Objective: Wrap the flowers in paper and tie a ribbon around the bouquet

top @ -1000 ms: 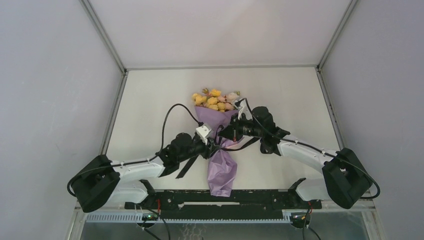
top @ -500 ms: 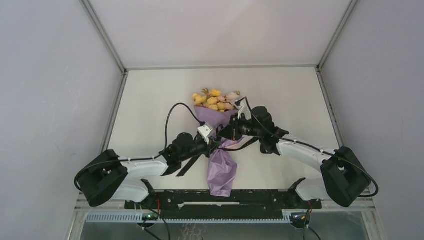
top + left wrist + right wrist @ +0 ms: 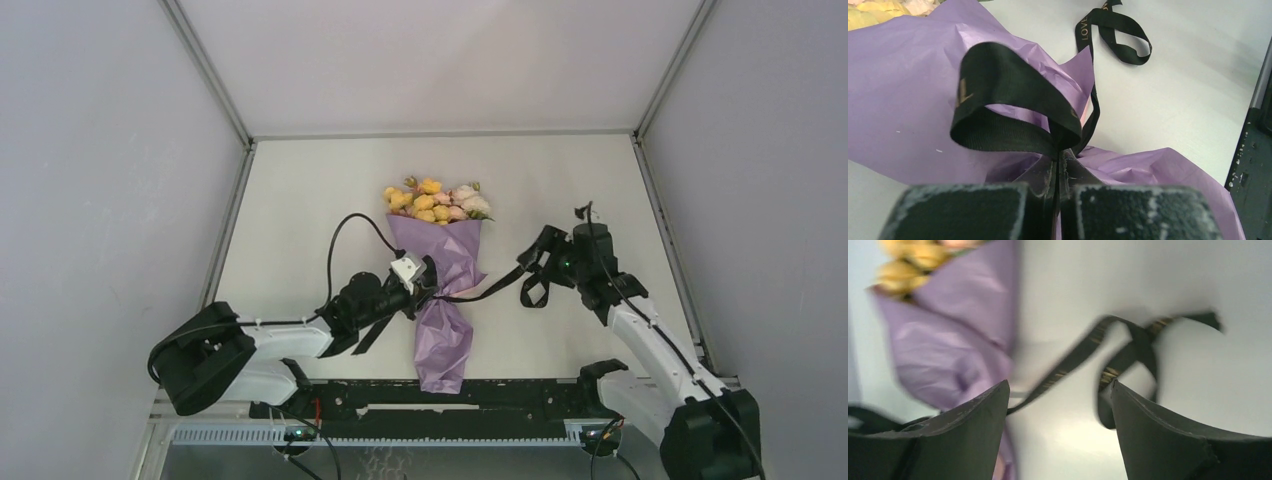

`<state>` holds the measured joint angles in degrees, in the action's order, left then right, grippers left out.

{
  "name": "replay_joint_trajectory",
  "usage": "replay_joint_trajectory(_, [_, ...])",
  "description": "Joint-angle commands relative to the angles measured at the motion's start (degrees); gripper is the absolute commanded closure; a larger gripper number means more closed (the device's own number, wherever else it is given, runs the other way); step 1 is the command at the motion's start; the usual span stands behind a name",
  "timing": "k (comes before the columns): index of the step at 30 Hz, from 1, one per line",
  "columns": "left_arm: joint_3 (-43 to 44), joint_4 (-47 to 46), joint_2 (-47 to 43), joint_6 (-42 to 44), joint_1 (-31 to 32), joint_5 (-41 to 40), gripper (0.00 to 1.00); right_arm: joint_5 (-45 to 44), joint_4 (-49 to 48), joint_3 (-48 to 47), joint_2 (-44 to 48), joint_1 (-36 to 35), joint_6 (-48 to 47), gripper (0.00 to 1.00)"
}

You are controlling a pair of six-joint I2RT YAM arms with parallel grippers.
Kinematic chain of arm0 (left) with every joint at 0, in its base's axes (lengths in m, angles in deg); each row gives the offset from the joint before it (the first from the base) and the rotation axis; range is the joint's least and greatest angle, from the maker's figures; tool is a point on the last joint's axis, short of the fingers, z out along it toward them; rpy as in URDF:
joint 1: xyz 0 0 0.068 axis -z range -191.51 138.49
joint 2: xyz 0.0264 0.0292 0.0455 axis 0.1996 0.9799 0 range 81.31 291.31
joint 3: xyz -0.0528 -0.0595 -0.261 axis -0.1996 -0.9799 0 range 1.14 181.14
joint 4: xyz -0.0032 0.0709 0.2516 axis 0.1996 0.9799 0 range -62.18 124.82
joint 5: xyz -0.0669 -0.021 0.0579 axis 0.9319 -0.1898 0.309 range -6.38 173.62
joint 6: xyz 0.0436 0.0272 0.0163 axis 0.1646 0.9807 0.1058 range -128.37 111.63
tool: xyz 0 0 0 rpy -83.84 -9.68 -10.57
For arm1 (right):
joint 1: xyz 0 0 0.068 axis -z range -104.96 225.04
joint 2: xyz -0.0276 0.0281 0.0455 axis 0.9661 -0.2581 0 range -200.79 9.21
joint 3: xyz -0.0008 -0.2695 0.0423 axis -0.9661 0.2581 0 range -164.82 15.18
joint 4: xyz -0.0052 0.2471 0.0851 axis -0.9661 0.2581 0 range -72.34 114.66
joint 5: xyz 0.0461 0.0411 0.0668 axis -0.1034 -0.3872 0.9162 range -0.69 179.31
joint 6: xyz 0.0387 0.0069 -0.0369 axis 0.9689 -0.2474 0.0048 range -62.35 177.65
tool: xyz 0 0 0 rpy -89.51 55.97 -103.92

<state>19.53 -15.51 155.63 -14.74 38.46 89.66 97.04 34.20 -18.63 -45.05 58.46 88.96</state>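
Note:
The bouquet point(image 3: 444, 262) lies mid-table: a lilac paper point(image 3: 447, 335) cone with yellow and pink flowers point(image 3: 436, 200) at its far end. A black ribbon point(image 3: 492, 289) crosses the cone's pinched waist and trails right across the table. My left gripper point(image 3: 424, 288) sits at that waist, shut on the base of a ribbon loop point(image 3: 1013, 105), with purple paper point(image 3: 908, 90) behind it. The ribbon's free end point(image 3: 1120, 37) lies curled on the table beyond. My right gripper point(image 3: 540, 258) hovers right of the bouquet, open, over the loose ribbon point(image 3: 1083, 352), holding nothing.
White booth walls close in the tabletop point(image 3: 300, 200) on three sides, with metal posts at the corners. A black rail point(image 3: 430, 395) runs along the near edge, just below the cone's tip. The left arm's cable point(image 3: 345, 225) arcs beside the bouquet.
My right gripper opened, let go of the ribbon and drew back to the right, away from the bouquet. My left gripper closed on the ribbon loop and stayed at the waist.

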Motion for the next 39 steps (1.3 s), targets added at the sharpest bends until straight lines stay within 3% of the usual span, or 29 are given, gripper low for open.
replay_joint_trajectory(1, [-1.74, -5.09, -2.26, 2.56, 0.54, -1.35, 1.00, -0.34, 8.56, 2.55, -3.57, 7.77, 0.15, 0.17])
replay_joint_trajectory(9, [-3.21, -7.00, -3.47, 5.43, 0.65, -0.86, 1.00, 1.70, 2.96, 4.33, -13.18, 9.34, -0.56, 0.32])
replay_joint_trajectory(17, [-3.93, -7.12, -4.36, 6.19, 0.74, -0.11, 1.00, -22.73, 17.95, -6.94, -9.84, -5.11, -4.35, 0.32])
replay_joint_trajectory(19, [-3.95, -7.12, -4.45, 6.26, 0.78, -0.18, 1.00, -21.16, 17.04, -8.18, -10.92, -6.93, -5.12, 0.32])
replay_joint_trajectory(23, [-3.71, -6.84, -4.37, 6.11, 0.79, -0.67, 1.00, -10.02, 12.02, -8.38, -19.23, -5.05, -6.83, 0.33])
replay_joint_trajectory(29, [-3.88, -6.94, -4.42, 6.28, 0.75, 0.05, 1.00, -8.34, 10.76, -9.15, -28.39, -3.97, -7.84, 0.43])
replay_joint_trajectory(31, [-3.92, -6.93, -4.50, 6.28, 0.74, 0.14, 1.00, -6.01, 10.65, -9.08, -28.85, -3.95, -8.01, 0.54])
replay_joint_trajectory(34, [-3.92, -6.94, -4.33, 6.28, 0.74, 0.40, 1.00, -1.39, 11.36, -9.04, -28.51, -3.70, -9.16, 0.84])
replay_joint_trajectory(36, [-3.99, -6.94, -4.60, 6.28, 0.74, 0.52, 1.00, 7.03, 11.78, -9.22, -25.46, -1.71, -11.91, 1.00])
replay_joint_trajectory(39, [-4.33, -6.93, -4.97, 8.15, 0.74, 0.57, 1.00, 18.65, 12.60, -12.26, -15.81, 1.08, -15.24, 1.00])
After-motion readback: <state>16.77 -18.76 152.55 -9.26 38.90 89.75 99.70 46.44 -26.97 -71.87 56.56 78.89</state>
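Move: The slack tail of the black ribbon lies in a loop on the table just under my right hand, about 11 cm below, 2 cm back and 1 cm to its right. The bouquet's tied waist is about 17 cm to this hand's left and 4 cm back. The flower heads are some 18 cm left and 16 cm ahead. From my left hand, still pinching a loop of ribbon at the waist, the slack tail is about 21 cm right, 2 cm ahead and 9 cm lower. I drop my open right hand about 10 cm, swinging 5 cm to the right and a little back, lift it some 5 cm as I bring it back left, then dip to the table again, wrist tipping down some 25 degrees. There I pinch the bouquet-side edge of the slack ribbon loop shut and start up and left. My left hand keeps its pinch, easing up 1 cm. ##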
